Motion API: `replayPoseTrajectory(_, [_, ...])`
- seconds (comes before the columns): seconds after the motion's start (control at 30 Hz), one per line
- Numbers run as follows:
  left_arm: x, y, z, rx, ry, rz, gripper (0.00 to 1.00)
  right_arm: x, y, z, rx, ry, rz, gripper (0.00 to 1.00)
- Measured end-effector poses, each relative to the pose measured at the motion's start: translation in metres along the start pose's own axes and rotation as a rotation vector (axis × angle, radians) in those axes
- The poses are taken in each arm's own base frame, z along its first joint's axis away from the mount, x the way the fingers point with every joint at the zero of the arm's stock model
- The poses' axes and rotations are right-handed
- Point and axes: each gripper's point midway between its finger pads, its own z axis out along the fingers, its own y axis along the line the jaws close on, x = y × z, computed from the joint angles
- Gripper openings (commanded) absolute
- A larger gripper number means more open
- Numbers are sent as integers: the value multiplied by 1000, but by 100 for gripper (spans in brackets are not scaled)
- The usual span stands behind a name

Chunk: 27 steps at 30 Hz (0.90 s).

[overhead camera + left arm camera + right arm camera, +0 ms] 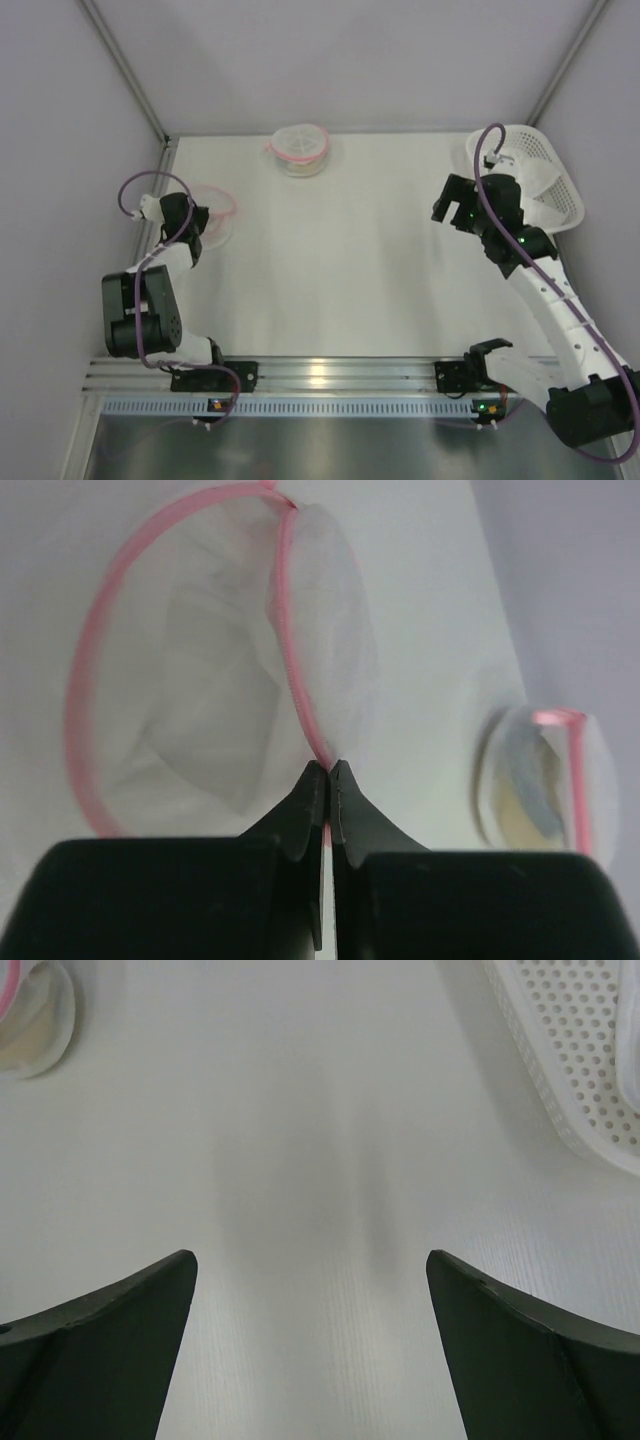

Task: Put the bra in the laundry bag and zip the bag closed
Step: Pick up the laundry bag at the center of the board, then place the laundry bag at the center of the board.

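Observation:
The open laundry bag [200,680] is a round white mesh pouch with a pink rim, lying at the table's left edge [222,205]. My left gripper [328,765] is shut on that pink rim, where the mesh flap meets the ring; in the top view it [195,228] sits at the bag's near left side. My right gripper [310,1255] hangs open over bare table with nothing between its fingers, at the right [447,205] just in front of the basket. I cannot make out the bra plainly in any view.
A second round pink-rimmed mesh bag [300,150] with something pale beige inside stands at the back centre, also seen as a blurred bag [545,780] and a corner of it [30,1020]. A white perforated basket [545,165] sits at the back right [570,1050].

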Motion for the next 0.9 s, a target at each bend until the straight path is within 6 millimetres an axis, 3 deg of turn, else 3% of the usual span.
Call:
replayPoseTrajectory(0.13, [5, -44, -31, 168, 80, 18, 0, -1, -1, 1, 15, -3, 21, 99])
replayPoseTrajectory(0.23, [25, -86, -74, 306, 151, 76, 0, -1, -4, 1, 27, -5, 40, 99])
replayPoseTrajectory(0.33, [61, -131, -135, 474, 241, 134, 0, -3, -10, 1, 48, -8, 56, 99])
replayPoseTrajectory(0.47, [106, -171, -217, 661, 364, 181, 0, -6, -26, -2, 91, -15, 82, 99])
replayPoseTrajectory(0.7, [148, -211, -298, 742, 548, 245, 0, -13, -44, -25, 122, -58, 93, 99])
replayPoseTrajectory(0.9, [163, -204, -325, 656, 646, 94, 0, -17, -46, -47, 106, -98, 81, 99])
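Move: The left hand already has the laundry bag's pink zip edge pinched, the bag's middle about 2 cm back and 2 cm right. The board's centre lies some 38 cm to this hand's right, about 7 cm back and 3 cm lower; the filled bag stands about 16 cm ahead of the hand and 25 cm to its right. From the right hand, open and empty, the board's centre is about 19 cm left, 4 cm ahead and 17 cm down. Left hand swings the still-pinched bag 35 cm right, 20 up, towards mid-board; right hand eases 5 cm right. ##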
